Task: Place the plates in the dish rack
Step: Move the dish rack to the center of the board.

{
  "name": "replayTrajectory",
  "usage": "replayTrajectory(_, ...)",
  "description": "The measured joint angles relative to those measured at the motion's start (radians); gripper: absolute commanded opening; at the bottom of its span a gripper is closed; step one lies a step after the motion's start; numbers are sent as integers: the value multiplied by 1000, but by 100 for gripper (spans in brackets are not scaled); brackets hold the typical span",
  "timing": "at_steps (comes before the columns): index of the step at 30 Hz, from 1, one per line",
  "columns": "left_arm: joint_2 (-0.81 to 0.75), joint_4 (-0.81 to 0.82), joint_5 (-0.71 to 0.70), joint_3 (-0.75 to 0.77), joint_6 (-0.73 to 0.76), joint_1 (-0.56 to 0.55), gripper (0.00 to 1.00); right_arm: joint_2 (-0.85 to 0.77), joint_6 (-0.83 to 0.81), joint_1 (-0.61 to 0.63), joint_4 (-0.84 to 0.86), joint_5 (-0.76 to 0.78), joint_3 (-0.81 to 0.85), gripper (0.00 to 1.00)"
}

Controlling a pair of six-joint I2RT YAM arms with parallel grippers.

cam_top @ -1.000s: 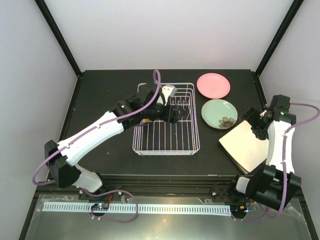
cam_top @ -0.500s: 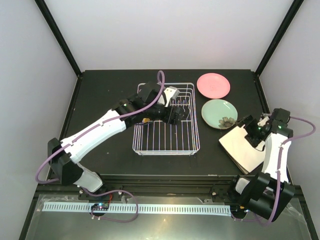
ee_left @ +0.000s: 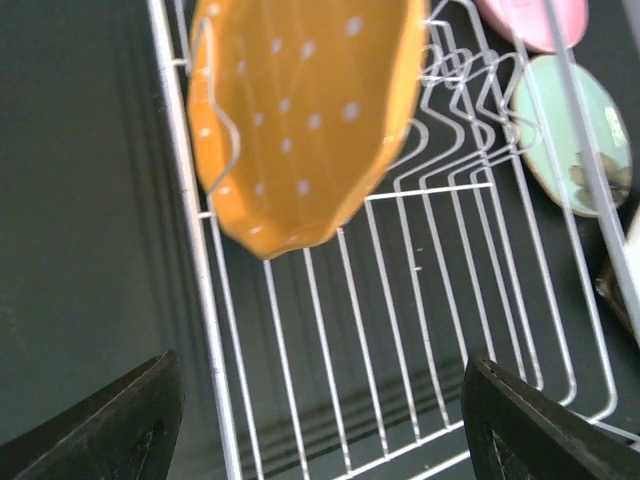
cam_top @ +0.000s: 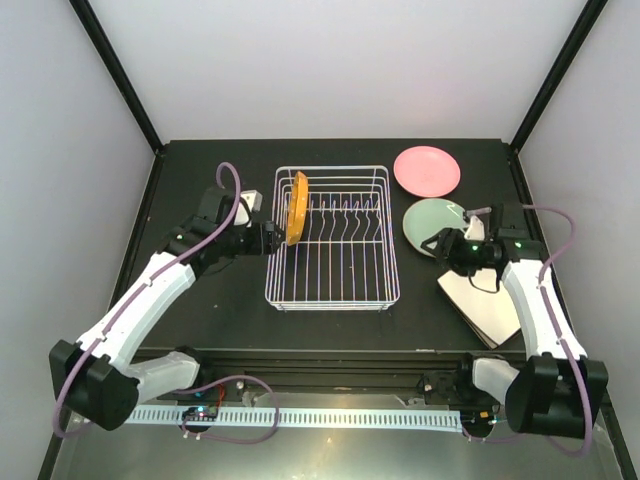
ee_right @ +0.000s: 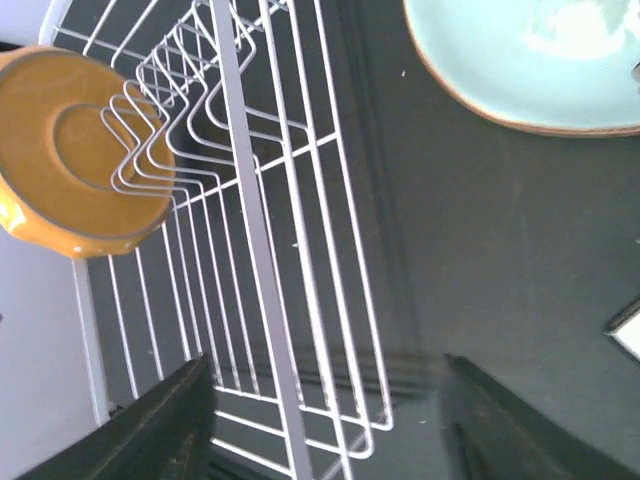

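The white wire dish rack (cam_top: 340,270) lies mid-table. A small orange plate (cam_top: 297,207) stands upright in its left-end tines, and shows white dots in the left wrist view (ee_left: 300,120). My left gripper (cam_top: 268,240) hovers just left of the rack, open and empty (ee_left: 325,440). A pink plate (cam_top: 427,170) and a pale green plate (cam_top: 437,225) lie flat right of the rack. Square plates (cam_top: 490,300) are stacked at the near right. My right gripper (cam_top: 435,243) hangs open by the green plate's near-left edge, between it and the rack (ee_right: 330,430), holding nothing.
The rack's row of upright tines (cam_top: 345,212) runs rightward from the orange plate. Black frame posts (cam_top: 115,70) stand at the table's back corners, with white walls behind. A corner of the square stack (ee_right: 625,325) shows at the right wrist view's edge.
My left gripper has backed out of the rack to the left, and the orange plate now stands alone in the tines. My right arm has swung left from the square plates toward the green plate.
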Motion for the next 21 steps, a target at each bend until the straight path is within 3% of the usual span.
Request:
replayTrajectory(11,82,3,85,-63,25,126,77,258,49,206,193,-56,23,53)
replayTrajectory(16,102,13,105,-70,31,149,76,340,71,258,256,-73,66,45)
replayTrajectory(21,150,33,121,-72,32,150,68,405,74,283,277,-71,117,35)
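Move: The dish rack's left rim lies about 11 cm below the left gripper, some 3 cm ahead and 3 cm to its left; the orange plate stands in the rack about 10 cm ahead of that gripper, 4 cm to its right and 10 cm lower. From the right gripper, the rack's right rim is roughly 10 cm left, 6 cm ahead and 7 cm down, while the green plate lies about 9 cm ahead, 4 cm right and 15 cm below. Swing the right gripper left about 10 cm and forward half as much, sinking some 4 cm to the rack's right rim, turning counter-clockwise and narrowing the fingers partway around the line of the bar. Meanwhile lower the left gripper about 6.5 cm towards the left rim, easing slightly left and tipping its wide-open fingers some 10 degrees further down. ##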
